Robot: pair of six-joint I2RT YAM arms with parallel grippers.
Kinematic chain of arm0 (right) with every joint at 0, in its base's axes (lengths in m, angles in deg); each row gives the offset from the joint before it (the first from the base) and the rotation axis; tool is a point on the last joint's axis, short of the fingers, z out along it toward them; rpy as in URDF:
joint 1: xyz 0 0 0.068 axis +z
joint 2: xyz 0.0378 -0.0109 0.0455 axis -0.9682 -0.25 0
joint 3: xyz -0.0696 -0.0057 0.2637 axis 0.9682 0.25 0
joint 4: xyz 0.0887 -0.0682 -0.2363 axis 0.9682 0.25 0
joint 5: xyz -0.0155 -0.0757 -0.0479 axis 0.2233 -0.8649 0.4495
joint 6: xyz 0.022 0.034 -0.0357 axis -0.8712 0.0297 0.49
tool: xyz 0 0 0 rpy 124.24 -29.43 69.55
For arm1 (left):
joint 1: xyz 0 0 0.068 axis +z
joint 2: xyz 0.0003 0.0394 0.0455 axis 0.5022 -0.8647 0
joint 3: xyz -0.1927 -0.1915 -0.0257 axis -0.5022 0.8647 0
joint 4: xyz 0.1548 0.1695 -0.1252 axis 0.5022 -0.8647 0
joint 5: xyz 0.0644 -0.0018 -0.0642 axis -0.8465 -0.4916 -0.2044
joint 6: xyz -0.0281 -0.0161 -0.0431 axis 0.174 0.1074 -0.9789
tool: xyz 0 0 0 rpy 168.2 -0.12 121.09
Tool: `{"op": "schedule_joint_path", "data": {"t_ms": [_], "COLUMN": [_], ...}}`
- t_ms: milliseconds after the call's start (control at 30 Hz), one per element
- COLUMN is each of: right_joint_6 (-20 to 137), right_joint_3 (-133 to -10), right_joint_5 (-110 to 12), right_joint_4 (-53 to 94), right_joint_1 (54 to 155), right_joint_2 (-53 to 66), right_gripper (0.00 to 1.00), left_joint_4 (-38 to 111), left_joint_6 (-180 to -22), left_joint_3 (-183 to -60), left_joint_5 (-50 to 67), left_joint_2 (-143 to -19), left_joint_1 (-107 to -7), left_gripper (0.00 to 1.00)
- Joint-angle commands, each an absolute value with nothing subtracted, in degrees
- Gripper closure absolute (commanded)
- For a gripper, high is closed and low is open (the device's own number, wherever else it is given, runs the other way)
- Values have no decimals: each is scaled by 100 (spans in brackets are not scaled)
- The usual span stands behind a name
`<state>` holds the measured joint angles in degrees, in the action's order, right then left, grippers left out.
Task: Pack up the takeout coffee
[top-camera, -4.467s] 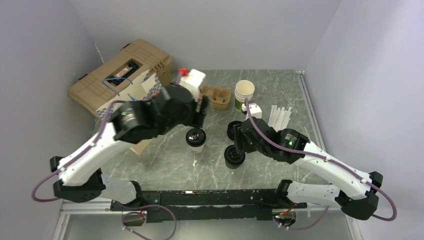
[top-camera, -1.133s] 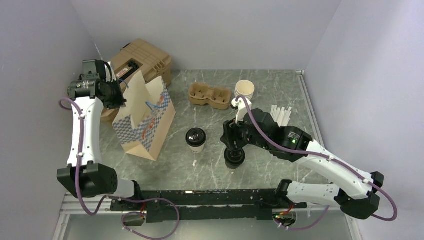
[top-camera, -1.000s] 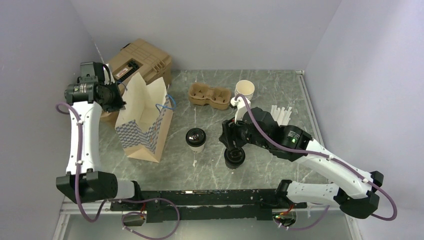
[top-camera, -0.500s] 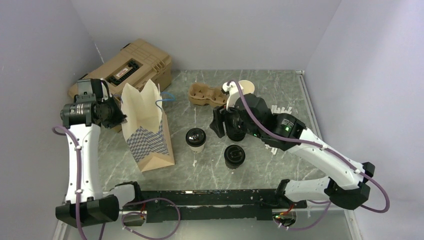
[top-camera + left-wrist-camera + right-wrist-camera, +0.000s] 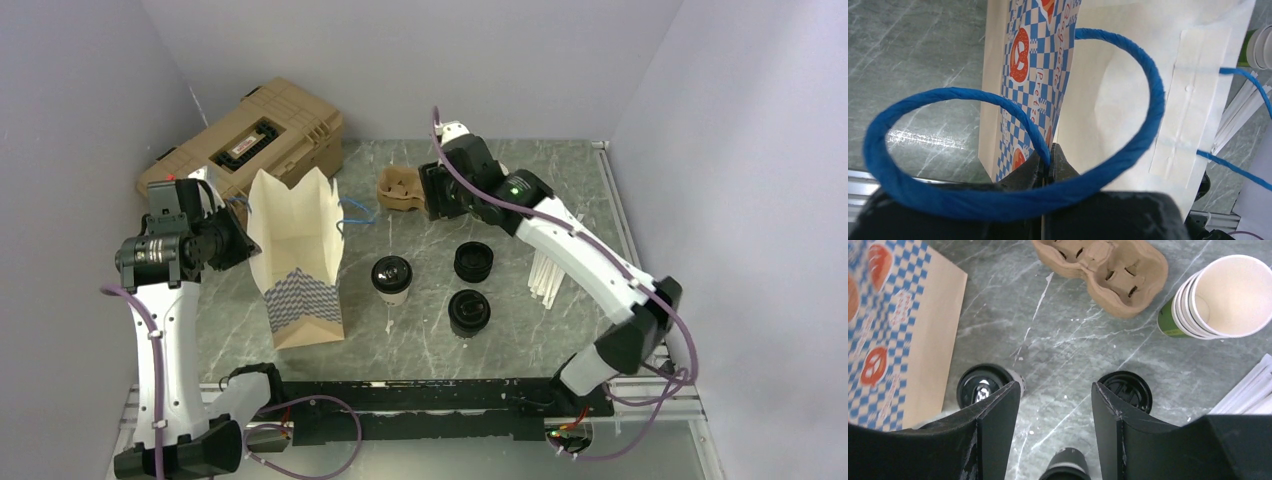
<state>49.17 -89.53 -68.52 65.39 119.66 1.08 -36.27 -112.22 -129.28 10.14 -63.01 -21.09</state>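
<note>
The takeout coffee (image 5: 392, 278), a pale cup under a black lid, stands mid-table just right of the paper bag (image 5: 295, 250). The bag stands upright with its mouth open. My left gripper (image 5: 225, 240) is at the bag's left side, shut on its paper rim; the jaws (image 5: 1050, 152) pinch the rim beside the blue handle. My right gripper (image 5: 432, 195) hangs high over the far middle of the table, open and empty. From the right wrist view the coffee (image 5: 975, 385) lies below, beside my left finger, with the gripper (image 5: 1055, 390) well above the table.
Two black lid stacks (image 5: 473, 262) (image 5: 469, 312) sit right of the coffee. A cardboard cup carrier (image 5: 1100, 272) and a stack of lidless cups (image 5: 1218, 297) lie at the back. White straws (image 5: 548, 270) lie to the right. A tan toolbox (image 5: 250, 140) fills the back left corner.
The left arm has swung the bag round and a little nearer. The right arm has lifted off the lid stacks and moved back towards the cup carrier.
</note>
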Motion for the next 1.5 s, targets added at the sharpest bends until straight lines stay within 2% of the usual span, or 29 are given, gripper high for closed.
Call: {"op": "schedule_joint_path", "data": {"t_ms": [0, 233, 433, 633, 1467], "right_joint_6": [4674, 4053, 3614, 3424, 3070], "right_joint_3": [-9510, -10665, -11317, -12151, -12709], "right_joint_5": [-6681, -7169, -7660, -7632, -7307], "right_joint_4": [6257, 6399, 6271, 6470, 6193], "right_joint_1": [11734, 11499, 11377, 11187, 10910], "right_joint_2": [-591, -2056, -2839, -3746, -4915], "right_gripper": [41, 38, 36, 36, 42], "left_joint_4": [-3360, -3255, -3183, -3200, -3264], "left_joint_6": [-11057, -11028, -11076, -11047, -11020], "left_joint_3": [-12927, -12867, -12859, -12977, -13164], "left_joint_5": [1262, 1477, 1495, 1282, 1132], "left_joint_2": [-6008, -5736, -5682, -5694, -5651], "left_joint_1": [-2109, -2175, -2339, -2573, -2791], "left_gripper": [100, 100, 100, 100, 100]}}
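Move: The cup carrier that my right hand goes for lies about 20 cm ahead, 3 cm to its left and 20 cm below. The cup stack stands 14 cm to the carrier's right, level with it; the black lids lie 16 cm nearer me than the carrier and 12 cm to its right, the lidded coffee 22 cm nearer and 6 cm to its left. From my left hand the carrier is some 30 cm ahead and 31 cm right; the bag's middle is 9 cm right, 1 cm ahead and 10 cm below. I reach my right hand forward and down to the carrier, nearly 20 cm out and 17 cm lower, mostly sinking at the end. I turn it some 25 degrees clockwise and tip the fingers steeper, keeping them half open over the carrier's middle bridge. My left hand still pinches the bag's rim and shifts it about 3 cm right and up. ##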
